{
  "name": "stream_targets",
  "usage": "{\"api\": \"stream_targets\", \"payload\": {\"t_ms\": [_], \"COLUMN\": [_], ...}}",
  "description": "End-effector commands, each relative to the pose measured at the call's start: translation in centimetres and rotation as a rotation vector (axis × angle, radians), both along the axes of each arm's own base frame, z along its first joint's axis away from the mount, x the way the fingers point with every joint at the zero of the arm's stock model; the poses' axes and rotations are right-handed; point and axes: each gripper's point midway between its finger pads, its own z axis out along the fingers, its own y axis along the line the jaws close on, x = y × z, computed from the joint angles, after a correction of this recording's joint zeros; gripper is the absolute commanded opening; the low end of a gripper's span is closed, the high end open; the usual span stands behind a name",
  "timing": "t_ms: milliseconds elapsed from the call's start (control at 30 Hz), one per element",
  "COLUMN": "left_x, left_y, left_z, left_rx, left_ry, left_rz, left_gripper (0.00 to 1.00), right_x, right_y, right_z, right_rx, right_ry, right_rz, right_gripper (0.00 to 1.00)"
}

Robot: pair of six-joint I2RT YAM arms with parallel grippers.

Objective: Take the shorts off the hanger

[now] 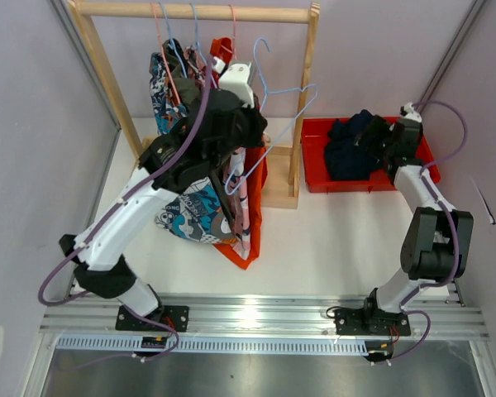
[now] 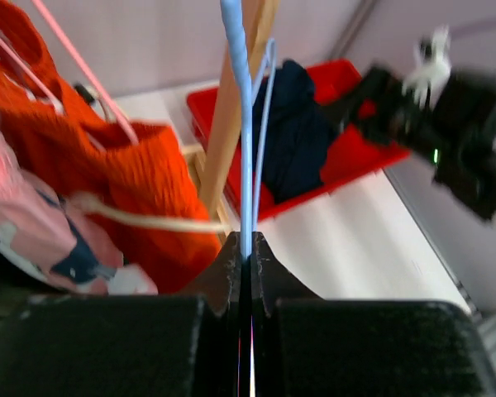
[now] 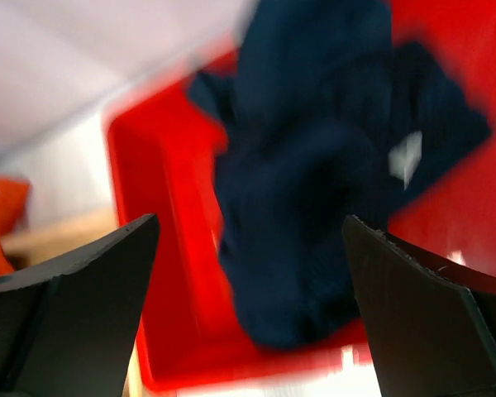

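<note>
Several shorts hang on hangers from the wooden rack [image 1: 190, 11]: a cartoon-print pair [image 1: 192, 213], a bright orange pair [image 1: 255, 217] [image 2: 140, 190] and a pink patterned pair [image 2: 29, 227]. My left gripper [image 1: 258, 134] [image 2: 246, 246] is shut on the thin wire of an empty blue hanger [image 1: 291, 112] [image 2: 236, 99] beside them. Navy shorts [image 1: 350, 147] [image 3: 314, 207] [image 2: 293, 141] lie crumpled in the red bin [image 1: 314, 161] [image 3: 169, 265]. Above the navy shorts, my right gripper [image 1: 387, 136] [image 3: 250, 222] is open wide and holds nothing.
The rack's right wooden post [image 1: 304, 99] [image 2: 231, 107] stands between the hanging clothes and the red bin. Pink and blue hangers [image 2: 83, 70] carry the remaining clothes. Purple walls close in both sides. White tabletop [image 1: 339, 240] lies in front of the bin.
</note>
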Motion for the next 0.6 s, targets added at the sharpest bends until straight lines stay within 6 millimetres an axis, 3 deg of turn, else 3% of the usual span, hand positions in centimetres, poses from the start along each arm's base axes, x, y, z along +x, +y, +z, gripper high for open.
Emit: {"api": "stream_targets", "payload": {"t_ms": [0, 33, 67, 100, 167, 200, 233, 333, 367, 400, 567], "left_x": [1.3, 2.1, 2.1, 2.5, 2.9, 2.9, 2.7, 2.0, 1.1, 1.0, -1.0], "left_y": [2.7, 2.3, 2.7, 3.1, 3.1, 3.6, 3.9, 4.4, 5.4, 5.3, 6.6], "left_z": [2.3, 1.3, 3.2, 2.9, 4.1, 4.6, 4.5, 3.1, 3.8, 1.9, 0.5], "left_rx": [0.07, 0.115, 0.085, 0.114, 0.113, 0.111, 0.122, 0.151, 0.129, 0.165, 0.188], "left_ry": [-0.066, -0.06, -0.087, -0.083, -0.106, -0.112, -0.107, -0.074, -0.08, -0.046, -0.004], "left_rz": [0.212, 0.228, 0.249, 0.278, 0.296, 0.316, 0.316, 0.309, 0.311, 0.304, 0.275], "left_gripper": [0.0, 0.0, 0.0, 0.0, 0.0, 0.0, 0.0, 0.0, 0.0, 0.0, 0.0], "right_x": [-2.3, -3.2, -3.7, -4.5, -5.8, -6.5, -7.2, -8.9, -9.2, -9.6, -10.6], "right_y": [1.4, 1.7, 1.9, 2.0, 2.3, 2.5, 2.6, 3.2, 3.4, 3.5, 4.0], "right_z": [2.1, 0.9, 0.9, 1.6, 0.8, 1.7, 1.0, 1.5, 1.7, 1.9, 2.6], "right_rx": [0.069, 0.079, 0.081, 0.084, 0.087, 0.09, 0.095, 0.107, 0.114, 0.117, 0.133], "right_ry": [-0.071, -0.049, -0.047, -0.065, -0.041, -0.065, -0.05, -0.064, -0.07, -0.075, -0.097], "right_rz": [0.031, 0.038, 0.043, 0.049, 0.056, 0.06, 0.063, 0.081, 0.089, 0.091, 0.095], "right_gripper": [0.99, 0.99, 0.99, 0.99, 0.99, 0.99, 0.99, 0.99, 0.99, 1.0, 0.99]}}
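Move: In its shut fingers the left hand still has the empty blue hanger; the rail's free stretch is some 14 cm ahead, about 2 cm right and 15 cm up, with the pink hanger's hook as far ahead and up but 6 cm left. Orange shorts hang roughly 8 cm ahead, 4 cm left and 12 cm below. Under the open right hand, 12 cm down, the navy shorts lie 3 cm ahead and 1 cm left. Swinging the held blue hanger before the rail, the left hand eases about 3 cm forward and up, then draws back and down while going 4 cm left, turning counter-clockwise and rolling its left side up, each some 13 degrees. The empty right hand, still wide open, backs about 10 cm away from the navy shorts and slightly left, dipping first, then rising. ##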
